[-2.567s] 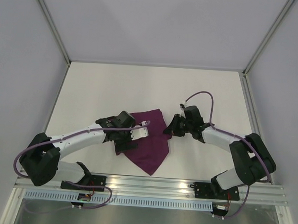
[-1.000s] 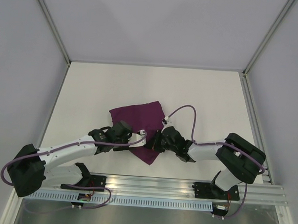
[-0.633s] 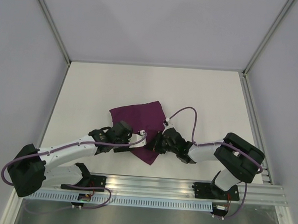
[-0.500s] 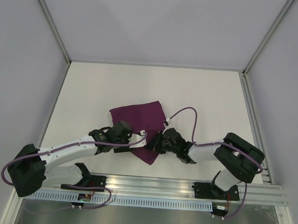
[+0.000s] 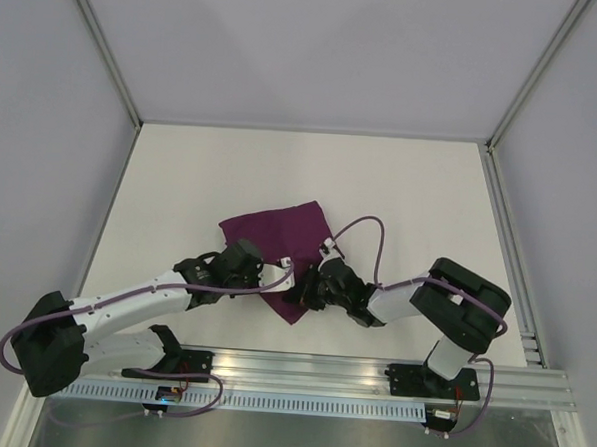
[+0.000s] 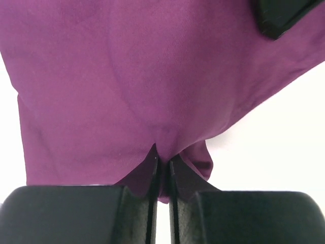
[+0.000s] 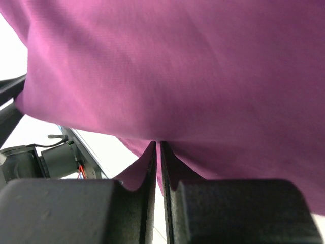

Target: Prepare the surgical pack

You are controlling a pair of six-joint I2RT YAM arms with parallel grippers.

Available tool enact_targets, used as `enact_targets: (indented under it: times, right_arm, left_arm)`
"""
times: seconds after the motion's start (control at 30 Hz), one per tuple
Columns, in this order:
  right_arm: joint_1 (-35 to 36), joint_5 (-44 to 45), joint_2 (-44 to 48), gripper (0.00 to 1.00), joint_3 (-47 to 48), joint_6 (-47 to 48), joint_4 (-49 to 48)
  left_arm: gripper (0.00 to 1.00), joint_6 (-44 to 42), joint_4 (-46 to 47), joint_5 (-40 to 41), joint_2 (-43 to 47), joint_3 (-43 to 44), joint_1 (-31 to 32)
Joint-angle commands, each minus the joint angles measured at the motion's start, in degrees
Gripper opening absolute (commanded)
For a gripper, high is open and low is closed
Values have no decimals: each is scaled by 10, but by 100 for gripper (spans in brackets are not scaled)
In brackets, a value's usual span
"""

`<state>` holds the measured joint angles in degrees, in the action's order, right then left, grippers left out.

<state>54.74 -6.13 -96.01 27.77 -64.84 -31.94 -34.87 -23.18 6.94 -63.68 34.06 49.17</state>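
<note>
The surgical pack shows only as a dark purple cloth, folded and lying near the middle front of the white table. No steel tray, instruments or gauze pads are in view. My left gripper is shut on the cloth's near left edge; its wrist view shows the fabric pinched between the jaws of the left gripper. My right gripper is shut on the cloth's near corner; its wrist view shows the purple cloth filling the frame above the right gripper.
The white table is walled by pale panels on three sides. An aluminium rail with both arm bases runs along the near edge. The right arm's purple cable loops over the table beside the cloth.
Both grippers drew toward the near edge, pulling the cloth's near part with them. In the last second the right gripper shifted slightly left and the cloth's near corner tucked in.
</note>
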Motion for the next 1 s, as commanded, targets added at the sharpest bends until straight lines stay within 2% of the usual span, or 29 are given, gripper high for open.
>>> enact_targets:
  times: [0.0,0.07,0.33,0.5,0.7,0.97]
  right_arm:
    - [3,-5,-16,8,37,-12,-62]
    - [3,-11,-26,8,51,-12,-64]
    - [-2,2,-71,7,123,-17,-62]
    - [-15,-5,-98,7,131,-54,-137]
    - [-24,11,-109,8,142,-62,-152]
    - [-38,26,-125,7,127,-121,-256]
  left_arm:
    - [6,12,-35,-28,32,26,4]
    - [0,12,-42,-27,37,33,4]
    - [0,16,-48,-27,47,57,4]
    - [0,25,-61,-41,54,72,4]
    - [0,24,-63,-51,58,76,4]
    - [0,17,-71,-61,57,83,4]
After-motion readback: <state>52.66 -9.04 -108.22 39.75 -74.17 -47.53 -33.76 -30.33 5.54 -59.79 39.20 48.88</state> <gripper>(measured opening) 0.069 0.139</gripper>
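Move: The left fingers are already shut on the gathered cloth at the near side of the pack. From the right hand, which is also shut, that gathered cloth lies about 10 cm to the left, 3 cm ahead and some 3 cm higher. The wrapped pack's middle is roughly 14 cm ahead of the right hand and 6 cm to its left, about 1 cm lower. The loose tail's corner is about 4 cm behind and 2 cm left of the right hand, about 2 cm lower. Leftward and forward, climbing as it goes, the right hand sweeps about 10 cm in towards the cloth gathered in the left fingers, fast at first and then easing; its fingers stay shut, carry the cloth's near flap along and tip up some 15 degrees. The left hand keeps its pinch and raises the gathered cloth straight up about 3 cm. ##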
